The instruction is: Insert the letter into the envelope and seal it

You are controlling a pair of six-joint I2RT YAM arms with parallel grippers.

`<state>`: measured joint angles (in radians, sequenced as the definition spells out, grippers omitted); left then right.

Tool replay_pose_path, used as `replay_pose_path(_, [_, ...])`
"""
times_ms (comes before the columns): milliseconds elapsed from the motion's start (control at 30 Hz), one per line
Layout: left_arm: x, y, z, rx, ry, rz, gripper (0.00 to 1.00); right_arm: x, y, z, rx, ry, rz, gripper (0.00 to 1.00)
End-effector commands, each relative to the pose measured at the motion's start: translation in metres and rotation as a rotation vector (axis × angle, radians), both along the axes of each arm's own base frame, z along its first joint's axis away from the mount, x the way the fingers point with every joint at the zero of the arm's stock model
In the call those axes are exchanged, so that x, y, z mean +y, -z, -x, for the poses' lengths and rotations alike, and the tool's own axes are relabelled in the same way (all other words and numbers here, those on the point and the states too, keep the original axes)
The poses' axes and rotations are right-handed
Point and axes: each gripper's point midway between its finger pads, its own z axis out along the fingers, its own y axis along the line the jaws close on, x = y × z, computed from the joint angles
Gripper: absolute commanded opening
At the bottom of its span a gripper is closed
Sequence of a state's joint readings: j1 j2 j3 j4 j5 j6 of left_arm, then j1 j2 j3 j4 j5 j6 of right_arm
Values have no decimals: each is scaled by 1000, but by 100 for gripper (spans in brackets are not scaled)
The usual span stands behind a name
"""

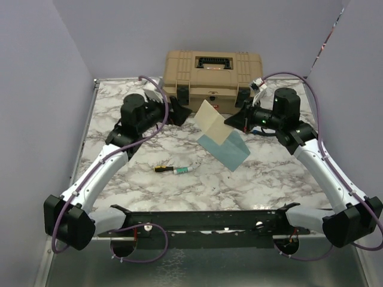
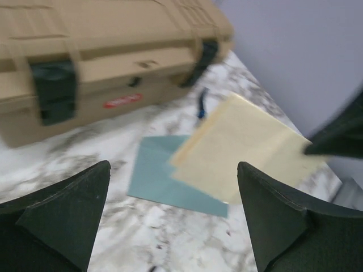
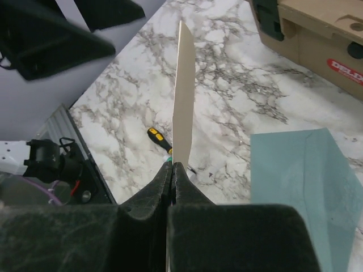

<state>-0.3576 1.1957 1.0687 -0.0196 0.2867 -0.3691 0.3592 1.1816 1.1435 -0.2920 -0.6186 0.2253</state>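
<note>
The cream letter hangs in the air above the table, pinched at one edge by my right gripper, which is shut on it. In the right wrist view the letter stands edge-on from my right gripper. The teal envelope lies flat on the marble table below it; it also shows in the right wrist view and in the left wrist view, partly covered by the letter. My left gripper is open and empty, to the left of the letter, its fingers wide apart.
A tan toolbox stands at the back of the table. A small yellow-and-black screwdriver and a green-tipped piece lie at front centre. Purple walls close in the left, back and right sides.
</note>
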Motion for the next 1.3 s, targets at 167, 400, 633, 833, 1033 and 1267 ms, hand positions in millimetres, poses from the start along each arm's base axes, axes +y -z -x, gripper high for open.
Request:
replay_pose_path(167, [-95,-21,92,-207,503,66,90,33,-25,49,28,-357,-189,1])
replay_pose_path(400, [-105,-22,111,-214,625,93,88,33,-41,80,-18,-506,-235,0])
replay_pose_path(633, [-111,-21,158,-223,916,99,83,32,-45,85,-32,-520,-237,1])
replay_pose_path(833, [-107,-32,154,-267,856,96,74,33,-48,78,-36,-495,-241,1])
replay_pose_path(1033, [-109,-29,128,-176,730,104,72,35,-56,67,-55,-435,-273,1])
replay_pose_path(1267, [-115,-24,128,-102,756,134,62,38,-63,65,-36,-427,-340,1])
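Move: The right gripper already pinches the folded letter, whose middle is about 6 cm to its left and 2 cm below. From the left gripper, open, the letter's middle lies some 13 cm to the right, 9 cm back and 3 cm lower. The envelope lies on the table 16 cm right of the left gripper, 4 cm back and 25 cm below; the screwdriver is 15 cm back, 4 cm left and 26 cm below it. Bring the left gripper quickly back and to the right, about 17 cm in all, to the letter's free end, turning some 45 degrees clockwise until its fingers point right, and partly close them. Keep the letter pinched in the right fingers while drawing it back, then up, and slightly left, turning counter-clockwise and rolling a little. ##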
